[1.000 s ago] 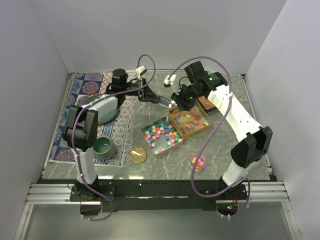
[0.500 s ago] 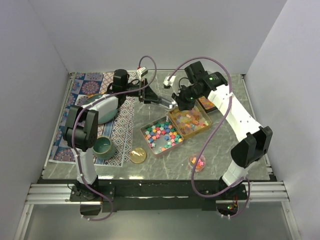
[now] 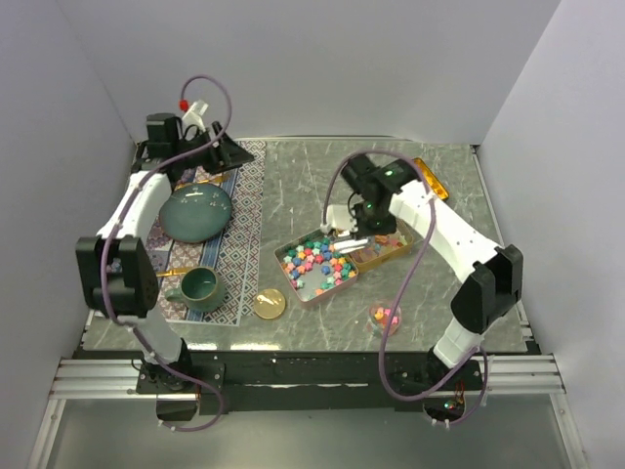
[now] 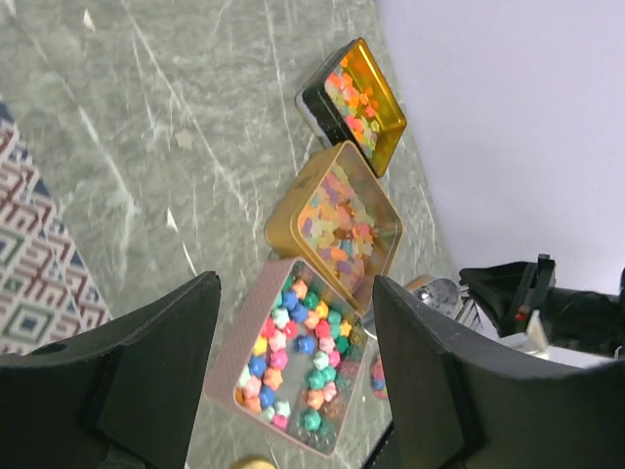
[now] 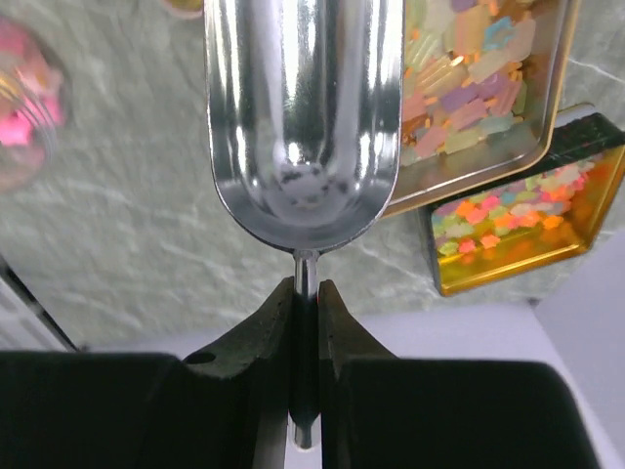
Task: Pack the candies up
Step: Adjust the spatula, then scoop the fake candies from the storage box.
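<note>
Pastel star candies [image 3: 317,260] fill a pink tin [image 3: 293,278] at the table's middle, also in the left wrist view as candies [image 4: 293,357]. Gummy candies [image 5: 469,68] lie in a gold tin [image 3: 383,250] beside it. My right gripper [image 3: 365,221] hangs over the two tins, shut [image 5: 305,303] on the thin handle of a metal scoop [image 5: 303,107], whose bowl looks empty. My left gripper [image 3: 227,154] is at the far back left over the mat, open [image 4: 295,283], with nothing between its fingers.
A black and gold tin holding candies stands at the back right. A small clear bowl [image 3: 386,318] with a few candies stands at the front. A gold disc [image 3: 270,304], green cup [image 3: 200,288] and teal plate [image 3: 195,213] lie by the patterned mat [image 3: 239,244].
The left gripper opened, let go of the scoop and swung back to the far left. The right gripper closed on the scoop's handle and carried it down over the tins.
</note>
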Tool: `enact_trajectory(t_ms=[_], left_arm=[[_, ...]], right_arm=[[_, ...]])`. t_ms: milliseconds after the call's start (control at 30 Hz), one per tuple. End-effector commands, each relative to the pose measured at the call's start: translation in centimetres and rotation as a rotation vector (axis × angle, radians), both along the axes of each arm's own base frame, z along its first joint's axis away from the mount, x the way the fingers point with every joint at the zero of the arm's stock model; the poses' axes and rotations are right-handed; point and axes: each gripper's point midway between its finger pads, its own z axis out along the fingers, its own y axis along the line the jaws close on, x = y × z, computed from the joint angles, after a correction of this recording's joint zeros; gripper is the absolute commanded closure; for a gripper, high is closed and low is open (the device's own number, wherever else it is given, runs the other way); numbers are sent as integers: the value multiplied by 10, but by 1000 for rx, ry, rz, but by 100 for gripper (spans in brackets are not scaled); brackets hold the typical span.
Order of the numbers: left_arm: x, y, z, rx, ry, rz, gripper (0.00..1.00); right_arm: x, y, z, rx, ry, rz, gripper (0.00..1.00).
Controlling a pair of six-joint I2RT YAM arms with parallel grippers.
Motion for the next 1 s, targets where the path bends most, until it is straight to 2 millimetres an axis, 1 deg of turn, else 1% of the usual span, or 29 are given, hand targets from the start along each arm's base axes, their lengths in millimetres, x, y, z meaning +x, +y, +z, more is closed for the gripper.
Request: enact_trajectory(t_ms=[0, 33, 67, 100, 133, 167, 267, 367, 400, 433, 500, 567, 600, 633, 667, 700, 733, 767, 800, 833, 867, 900, 933, 967], left_arm=[[-25, 7, 13, 43, -52, 24, 31], [-33, 9, 16, 41, -60, 32, 31], [-39, 9, 19, 34, -68, 30, 31], [-40, 19, 20, 34, -79, 57, 31], [-49, 21, 23, 34, -99, 64, 31], [-52, 24, 23, 35, -108, 69, 31], [-66, 32, 23, 33, -123, 96, 31], [-77, 38, 23, 20, -134, 122, 31], [-80, 40, 19, 17, -126, 131, 31], [-84, 42, 25, 14, -146, 139, 31], [-89, 44, 27, 11, -157, 145, 30], [-95, 44, 34, 6, -178, 152, 30], [-98, 46, 33, 4, -182, 157, 30], [-103, 46, 39, -4, -196, 160, 30], [-105, 46, 41, -7, -202, 161, 30], [-107, 49, 40, -10, -203, 170, 30], [-112, 49, 45, -11, -220, 173, 30], [-115, 49, 46, -12, -228, 177, 30], [-116, 51, 43, -14, -224, 187, 30], [-121, 51, 49, -20, -245, 190, 30], [-123, 52, 50, -24, -252, 191, 30], [-125, 52, 46, -28, -245, 196, 30], [-129, 52, 50, -34, -264, 197, 30], [-131, 52, 50, -34, -266, 199, 30]], right_arm=[[-2, -19, 14, -305, -33, 181, 100], [2, -17, 15, -335, -46, 174, 100], [5, -9, 17, -340, -65, 184, 100], [8, -7, 11, -374, -56, 189, 100], [12, -8, 13, -410, -73, 193, 100], [16, -5, 11, -437, -77, 204, 100], [22, -5, 9, -511, -92, 220, 100], [28, 3, 5, -562, -108, 239, 100], [29, 6, 5, -575, -115, 243, 100], [31, 8, 5, -591, -123, 242, 100], [37, 10, 2, -640, -137, 247, 100], [41, 15, -3, -677, -143, 253, 100], [43, 16, -2, -703, -159, 252, 100], [43, 18, -3, -719, -168, 257, 100], [44, 20, -6, -746, -168, 266, 100], [45, 23, -6, -759, -179, 272, 100], [45, 28, -4, -777, -204, 279, 100], [45, 30, -7, -796, -206, 288, 100], [45, 32, -6, -813, -222, 286, 100], [47, 34, -3, -841, -248, 289, 100], [47, 37, -5, -866, -260, 300, 100], [47, 39, -4, -882, -268, 309, 100], [47, 40, -4, -888, -276, 309, 100], [46, 46, -5, -892, -284, 321, 100]])
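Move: The right hand holds the spatula by its handle, with the scoop reaching out to its left. The star candy tin is about 14 cm to the left and 2 cm back, some 12 cm below. The gold candy tin is only about 2 cm left and 6 cm ahead of that hand; the glass bowl of candies is level sideways and 13 cm back. From the left hand, the star candy tin lies some 16 cm back, 16 cm right and 20 cm down. Still pinching the spatula's handle, the right hand carries it left about 6 cm and down 4 or 5 cm, drifting a little forward, towards the star candy tin. On the way its left side tips down some 35 degrees, so the scoop end dips. The empty left hand, fingers staying open, draws back about 12 cm and some 5 cm left towards the plate, rising late. ##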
